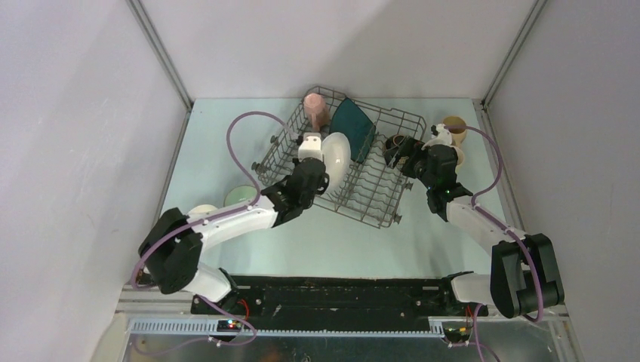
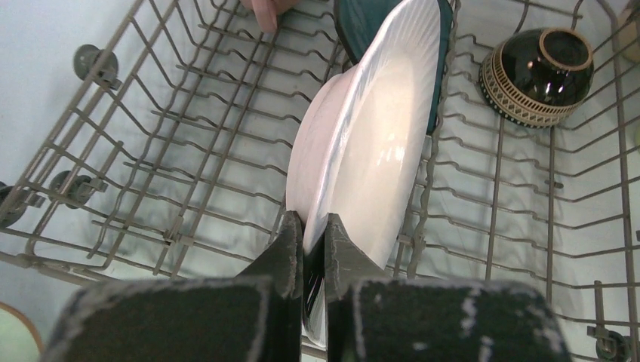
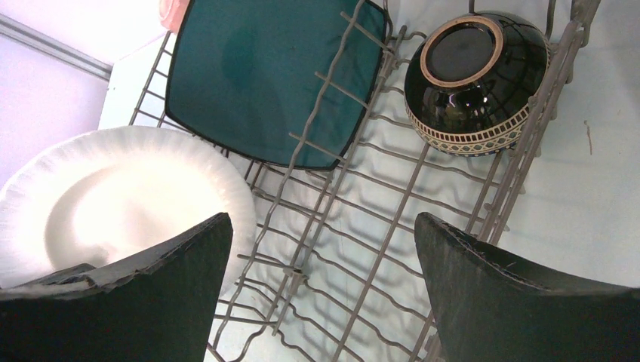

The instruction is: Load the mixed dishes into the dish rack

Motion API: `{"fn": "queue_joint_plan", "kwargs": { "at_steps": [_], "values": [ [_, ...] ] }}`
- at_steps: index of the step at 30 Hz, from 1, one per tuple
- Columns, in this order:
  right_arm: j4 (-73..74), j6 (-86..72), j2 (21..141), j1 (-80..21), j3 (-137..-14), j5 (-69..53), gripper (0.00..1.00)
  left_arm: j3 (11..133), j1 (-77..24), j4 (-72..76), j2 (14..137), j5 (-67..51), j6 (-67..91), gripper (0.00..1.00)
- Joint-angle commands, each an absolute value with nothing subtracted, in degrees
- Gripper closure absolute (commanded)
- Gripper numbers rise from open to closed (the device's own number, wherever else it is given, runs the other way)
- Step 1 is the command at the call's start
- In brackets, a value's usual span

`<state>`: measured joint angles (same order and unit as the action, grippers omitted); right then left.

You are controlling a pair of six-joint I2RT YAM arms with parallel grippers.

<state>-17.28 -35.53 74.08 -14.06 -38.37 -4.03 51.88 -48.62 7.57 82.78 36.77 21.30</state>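
The grey wire dish rack (image 1: 375,219) lies at the back middle of the table. The white round plate (image 2: 370,136) stands on edge between its tines. My left gripper (image 2: 313,226) is shut on that plate's lower rim. Behind it leans the dark teal square plate (image 3: 264,75), and the pink mug (image 1: 315,109) stands at the rack's far corner. The dark brown bowl (image 3: 475,72) lies upside down at the rack's right end. My right gripper (image 3: 323,226) hangs open over the rack's right part, with nothing between its fingers.
A pale green bowl (image 1: 240,196) and a white bowl (image 1: 202,211) sit on the table left of the rack, by my left arm. A tan mug (image 1: 454,124) stands right of the rack, behind my right wrist. Grey walls close in both sides.
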Motion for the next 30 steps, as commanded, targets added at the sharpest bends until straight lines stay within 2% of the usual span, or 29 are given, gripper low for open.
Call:
{"fn": "queue_joint_plan", "kwargs": {
  "at_steps": [1, 6, 13, 15, 16, 17, 18, 20, 24, 30],
  "values": [
    [-19.69, -34.86, 73.02, -14.29, -38.32, -3.07, 0.07, 58.27, -48.62, 6.88, 84.51, 35.77, 23.69, 1.0],
    [-19.77, -34.89, 73.08, -14.34, -38.32, -3.25, 0.07, 62.82, -48.65, -0.32, 88.01, 35.0, 24.1, 0.99],
    [-19.74, -34.68, 73.04, -14.39, -38.32, -3.31, 0.07, 69.1, -48.61, -14.4, 91.81, 33.68, 26.16, 0.85],
    [-19.57, -34.22, 72.83, -14.52, -38.32, -2.7, 0.07, 69.91, -48.6, -17.04, 92.58, 32.88, 26.4, 0.78],
    [-19.46, -34.0, 72.76, -14.77, -38.32, -2.28, 0.07, 69.82, -48.65, -17.53, 92.78, 32.32, 26.53, 0.67],
    [-19.44, -33.92, 72.57, -14.81, -38.32, -2.15, 0.07, 69.67, -48.63, -18.14, 93.08, 32.07, 26.58, 0.62],
    [-19.43, -33.81, 72.57, -14.95, -38.32, -2.05, 0.07, 69.45, -48.61, -18.43, 93.17, 31.88, 26.82, 0.5],
    [-19.5, -33.69, 72.64, -15.17, -38.32, -1.98, 0.06, 69.29, -48.6, -19.01, 93.27, 31.78, 27.02, 0.37],
    [-19.39, -33.47, 72.7, -15.14, -38.32, -1.8, 0.05, 69.9, -48.48, -20.17, 92.87, 32.23, 26.91, 0.29],
    [-18.42, -33.53, 72.02, -15.5, -38.32, -0.25, 0.03, 69.69, -47.0, -23.24, 89.68, 31.41, 25.19, 0.23]
  ]
}}
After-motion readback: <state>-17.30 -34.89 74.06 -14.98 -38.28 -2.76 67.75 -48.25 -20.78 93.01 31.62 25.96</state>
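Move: The white plate is already between the left fingers, gripped by its near rim. The rack slot it is meant for lies about 4 cm ahead, 3 cm to the right and 12 cm below. The teal plate stands some 14 cm ahead and 8 cm right of the left hand, the pink mug about 20 cm ahead and 2 cm left, the black bowl 10 cm ahead and 20 cm right. From the right hand the slot is about 19 cm left and 4 cm back. The white plate is lowered between the rack's wires by the left hand, which sinks about 3 cm, easing some 2 cm to the right while its fingers tip downward. There they open from their pinch to roughly three-quarters wide. The hand then settles another 1.5 cm lower and draws back about 1 cm, the fingers now straddling the rim, tipped nearly 20 degrees further down. ##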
